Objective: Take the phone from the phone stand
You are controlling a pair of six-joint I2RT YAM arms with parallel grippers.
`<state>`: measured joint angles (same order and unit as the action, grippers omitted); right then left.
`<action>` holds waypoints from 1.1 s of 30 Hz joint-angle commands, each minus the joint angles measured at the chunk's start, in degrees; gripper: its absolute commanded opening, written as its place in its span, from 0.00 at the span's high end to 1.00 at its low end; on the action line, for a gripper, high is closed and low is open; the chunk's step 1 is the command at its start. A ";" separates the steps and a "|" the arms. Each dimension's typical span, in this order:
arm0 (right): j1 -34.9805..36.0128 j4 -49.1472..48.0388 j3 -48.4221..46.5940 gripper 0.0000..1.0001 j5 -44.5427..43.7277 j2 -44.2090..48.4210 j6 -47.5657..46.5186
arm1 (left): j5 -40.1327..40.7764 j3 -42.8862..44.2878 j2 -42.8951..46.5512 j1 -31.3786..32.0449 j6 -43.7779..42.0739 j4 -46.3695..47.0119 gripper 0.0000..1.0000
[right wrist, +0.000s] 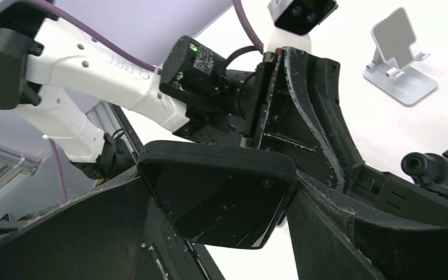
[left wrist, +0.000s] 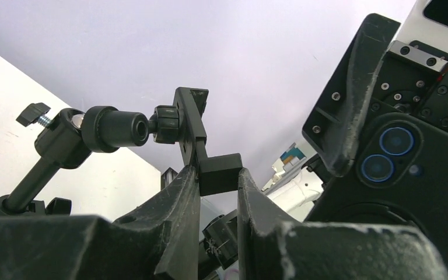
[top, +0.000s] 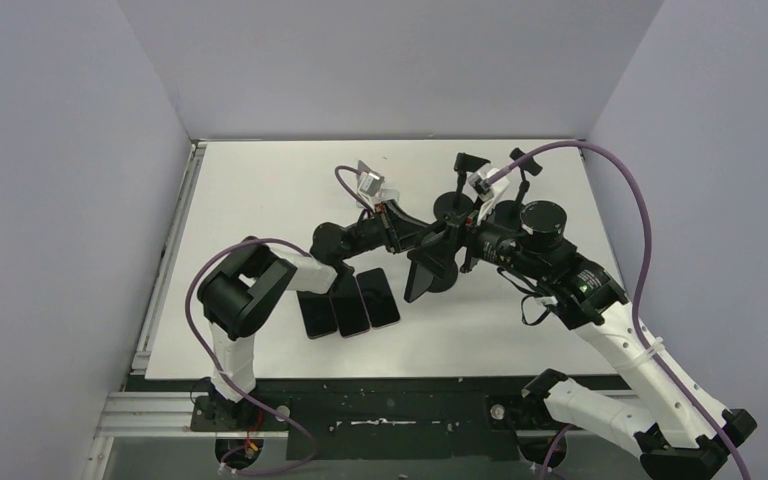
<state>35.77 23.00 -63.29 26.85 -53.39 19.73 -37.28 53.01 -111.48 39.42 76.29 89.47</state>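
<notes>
The black phone stand [top: 457,205] stands mid-table on a jointed arm with knobs. My left gripper [top: 438,232] is shut on the stand's clamp block [left wrist: 219,172], one finger on each side. The phone [top: 425,275], black with two camera lenses [left wrist: 388,153], is between the fingers of my right gripper [top: 450,262], which is shut on its long edges [right wrist: 221,198]. In the left wrist view the phone hangs to the right of the clamp bracket [left wrist: 189,122], apart from it. The stand's foot is partly hidden behind the arms.
Three dark phones [top: 350,302] lie flat side by side under the left forearm. A small silver stand [top: 368,180] sits at the back, also in the right wrist view [right wrist: 398,58]. Grey walls close in three sides.
</notes>
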 commanded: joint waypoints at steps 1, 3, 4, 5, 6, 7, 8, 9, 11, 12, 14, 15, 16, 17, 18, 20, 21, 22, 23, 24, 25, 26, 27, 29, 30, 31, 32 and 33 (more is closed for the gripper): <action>-0.26 -7.53 -1.30 1.00 4.82 1.38 2.42 | -0.80 -0.42 -3.37 0.51 0.59 10.84 1.00; -0.24 -7.85 -1.45 1.00 4.81 1.44 2.76 | -0.62 -0.58 -3.34 0.43 0.26 10.40 1.00; -0.28 -8.08 -1.56 1.00 4.98 1.49 3.04 | -0.42 -0.66 -3.29 0.40 -0.07 10.00 1.00; -0.27 -8.47 -1.64 1.00 5.18 1.45 3.28 | -0.28 -0.80 -3.18 0.42 -0.43 9.54 0.96; -0.26 -9.03 -1.75 1.00 5.22 1.45 3.64 | -0.19 -0.93 -3.05 0.40 -0.85 9.17 0.83; -0.26 -9.49 -1.75 1.00 5.35 1.64 4.28 | -0.05 -1.14 -2.90 0.41 -1.06 8.96 0.75; -0.22 -10.33 -1.75 1.00 5.54 1.72 4.72 | 0.19 -1.43 -2.64 0.40 -1.33 8.73 0.67; -0.27 -10.80 -1.82 1.00 5.74 1.78 5.12 | 0.44 -1.70 -2.30 0.40 -1.61 8.56 0.60; -0.27 -11.91 -1.91 1.00 6.19 1.95 6.04 | 0.87 -2.22 -1.41 0.37 -2.50 7.96 0.51; -0.26 -12.38 -2.00 1.00 6.35 1.97 6.52 | 1.07 -2.47 -0.86 0.37 -2.95 7.50 0.47; -0.18 -13.15 -2.29 1.00 6.53 2.06 7.13 | 1.66 -3.08 0.39 0.26 -3.97 6.57 0.38; -0.17 -13.36 -2.47 1.00 6.51 2.01 7.33 | 2.02 -3.48 1.01 0.11 -4.44 6.18 0.31; -0.17 -13.54 -2.68 1.00 6.47 2.03 7.51 | 2.37 -3.91 1.60 -0.07 -4.89 5.76 0.20; -0.18 -13.71 -2.90 1.00 6.46 2.05 7.71 | 2.65 -4.24 2.29 -0.34 -5.14 5.27 0.11; -0.17 -13.91 -3.08 1.00 6.45 2.05 7.84 | 2.91 -4.62 3.19 -0.64 -5.26 5.00 0.05; -0.17 -14.14 -3.53 1.00 6.25 2.05 8.10 | 3.75 -5.75 4.48 -1.49 -5.34 4.61 0.03; -0.17 -14.39 -3.79 1.00 6.13 2.07 8.20 | 4.27 -6.38 5.43 -2.05 -5.36 4.14 0.03; -0.17 -14.47 -4.08 1.00 5.97 1.99 8.31 | 4.84 -7.16 6.59 -2.66 -5.48 3.54 0.03; -0.17 -14.62 -4.48 1.00 5.86 1.91 8.31 | 5.31 -8.02 8.37 -3.34 -5.80 2.79 0.03; -0.17 -14.67 -4.84 1.00 5.59 1.76 8.43 | 5.81 -8.97 9.87 -4.03 -6.30 1.35 0.03; -0.20 -14.73 -5.17 1.00 5.25 1.64 8.48 | 6.42 -10.02 11.72 -4.85 -6.97 -0.57 0.03; -0.20 -14.86 -5.65 1.00 5.04 1.43 8.49 | 7.29 -10.97 13.66 -5.51 -8.20 -3.63 0.03; -0.20 -14.99 -6.02 1.00 4.63 1.06 8.49 | 8.61 -12.23 16.30 -6.25 -9.87 -7.46 0.03; -0.21 -14.47 -6.93 1.00 2.42 0.34 8.39 | 13.73 -14.85 23.25 -6.95 -16.20 -19.07 0.03; -0.19 -14.05 -7.48 1.00 1.19 -0.11 8.18 | 16.92 -14.87 27.47 -7.00 -22.31 -27.21 0.03; -0.21 -13.03 -8.11 1.00 -0.12 -0.66 7.72 | 21.02 -14.00 31.12 -6.69 -28.33 -37.49 0.03; -0.18 -12.29 -8.81 1.00 -1.41 -1.31 7.31 | 25.81 -12.52 34.88 -5.88 -33.89 -46.87 0.03; -0.21 -11.99 -9.25 1.00 -2.40 -1.89 7.13 | 33.13 -11.06 37.89 -4.83 -38.52 -54.92 0.03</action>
<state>35.68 15.92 -67.77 29.71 -53.91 26.85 -23.66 38.33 -85.97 32.56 59.53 66.94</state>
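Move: Already off its stand, the phone sits in the right gripper, its middle about at that hand. From the left hand, which pinches the stand's head at its fingertips, the phone is about 6 cm back, 1 cm left and 4 cm up; the nearest phone on the table is some 15 cm left, 6 cm back and 22 cm below. From the right hand, the stand's head lies roughly 6 cm ahead, 1 cm right and 4 cm down. Opening wide, the left fingers let go of the stand's head as that hand sinks about 4 cm, then it swings away to the left some 8 cm while climbing back up and edging forward, turning roughly 25 degrees counter-clockwise. The right hand keeps its grip on the phone and lifts it about 6 cm, its left side rolling up some 10 degrees. ##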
